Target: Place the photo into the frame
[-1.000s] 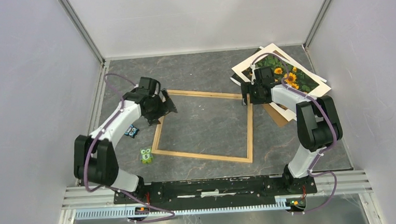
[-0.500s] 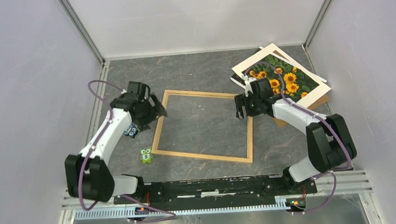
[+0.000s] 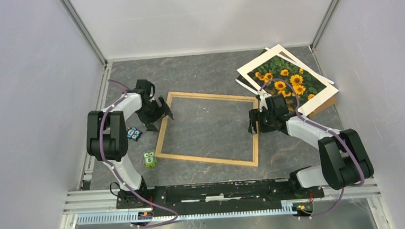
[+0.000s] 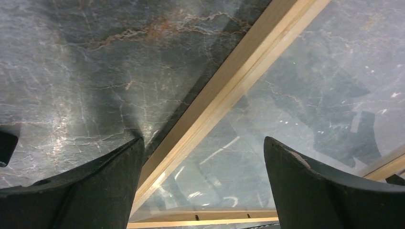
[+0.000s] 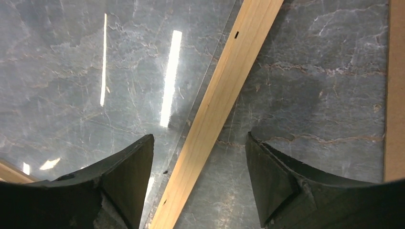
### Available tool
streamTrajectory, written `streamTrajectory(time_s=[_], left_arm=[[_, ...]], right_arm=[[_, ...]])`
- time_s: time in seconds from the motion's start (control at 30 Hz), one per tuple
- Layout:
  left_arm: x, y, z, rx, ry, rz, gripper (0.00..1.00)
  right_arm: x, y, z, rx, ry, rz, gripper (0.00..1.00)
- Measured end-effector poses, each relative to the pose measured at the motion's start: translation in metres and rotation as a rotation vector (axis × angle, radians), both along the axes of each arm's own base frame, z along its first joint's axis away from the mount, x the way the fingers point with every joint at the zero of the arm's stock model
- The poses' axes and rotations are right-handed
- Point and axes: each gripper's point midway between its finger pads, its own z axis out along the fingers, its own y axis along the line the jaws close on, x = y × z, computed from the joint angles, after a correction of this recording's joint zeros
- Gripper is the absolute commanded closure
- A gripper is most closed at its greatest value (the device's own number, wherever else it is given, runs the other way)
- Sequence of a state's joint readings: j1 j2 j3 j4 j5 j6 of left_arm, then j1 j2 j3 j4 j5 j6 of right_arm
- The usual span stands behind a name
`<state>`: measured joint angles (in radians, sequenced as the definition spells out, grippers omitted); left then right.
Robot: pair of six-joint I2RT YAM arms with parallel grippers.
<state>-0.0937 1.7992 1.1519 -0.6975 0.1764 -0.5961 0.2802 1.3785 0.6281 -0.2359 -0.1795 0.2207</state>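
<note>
The frame (image 3: 208,160), thin light wooden strips around a reflective pane, lies flat mid-table. The photo (image 3: 288,78), sunflowers with a white border, lies face up at the back right, outside the frame. My left gripper (image 3: 157,111) is low over the frame's left strip (image 4: 229,86), open, with one finger (image 4: 95,191) outside it and the other (image 4: 325,191) over the pane. My right gripper (image 3: 254,122) is open astride the frame's right strip (image 5: 224,95), one finger (image 5: 119,186) on each side. My left gripper (image 4: 203,157) and my right gripper (image 5: 199,157) hold nothing.
A brown backing board (image 3: 324,106) pokes out from under the photo and shows at the edge (image 5: 394,86) of the right wrist view. A small blue toy (image 3: 134,133) and a green figure (image 3: 149,158) lie left of the frame. Enclosure walls stand close on three sides.
My right gripper has moved from the photo's near edge toward me along the frame's right strip, jaws narrowing a little. The left arm has folded in, its gripper staying by the left strip.
</note>
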Motion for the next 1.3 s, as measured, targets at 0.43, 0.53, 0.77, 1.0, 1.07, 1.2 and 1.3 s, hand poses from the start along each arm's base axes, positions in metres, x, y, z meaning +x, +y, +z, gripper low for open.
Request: streamTrajectory(time_s=[0.43,0.53,0.77,1.0,1.07,1.2,1.3], left_arm=[[0.01,-0.026,0.013,-0.194,-0.06,-0.069,0.16],[0.015,-0.03,0.019,-0.239,-0.089,-0.072,0.21],[0.028,-0.045,0.065,-0.372,-0.251,-0.079,0.26],[0.029,-0.049,0.083,-0.479,-0.333,-0.039,0.35],[0.027,-0.047,0.081,-0.507,-0.339,-0.013,0.36],[0.024,-0.043,0.079,-0.574,-0.341,0.036,0.35],[0.023,-0.042,0.079,-0.592,-0.334,0.045,0.35]], right_arm=[[0.015,-0.001,-0.002,0.039,-0.069,-0.082,0.49],[0.018,-0.01,-0.003,0.017,-0.079,-0.118,0.62],[0.026,-0.033,-0.005,0.015,-0.101,-0.211,0.78],[0.029,-0.039,-0.005,0.048,-0.108,-0.231,1.0],[0.029,-0.039,-0.005,0.056,-0.108,-0.229,1.0],[0.031,-0.041,-0.005,0.08,-0.112,-0.228,1.0],[0.032,-0.043,-0.005,0.113,-0.124,-0.23,1.0]])
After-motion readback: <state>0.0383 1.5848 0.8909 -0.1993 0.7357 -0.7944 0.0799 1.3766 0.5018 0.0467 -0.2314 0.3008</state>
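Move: The frame's left bar lies between the open left fingers, its middle some 1 cm to the right and about 1 cm below. From that hand the blue block is some 12 cm left and 4 cm back, the green block about 6 cm left and 16 cm back. The frame's right bar runs between the right fingers, its middle roughly 4 cm back and 1 cm right; the photo lies some 19 cm ahead and 18 cm right of the right hand. The frame's left bar is lifted by the left hand, which shifts right and then climbs about 8 cm, easing forward a little, its fingers narrowing slightly and swinging some 35 degrees to point right and down. The right hand goes forward, then right, about 5 cm in all, turning a little clockwise as its fingers close and pinch the right bar, drawing it along. ##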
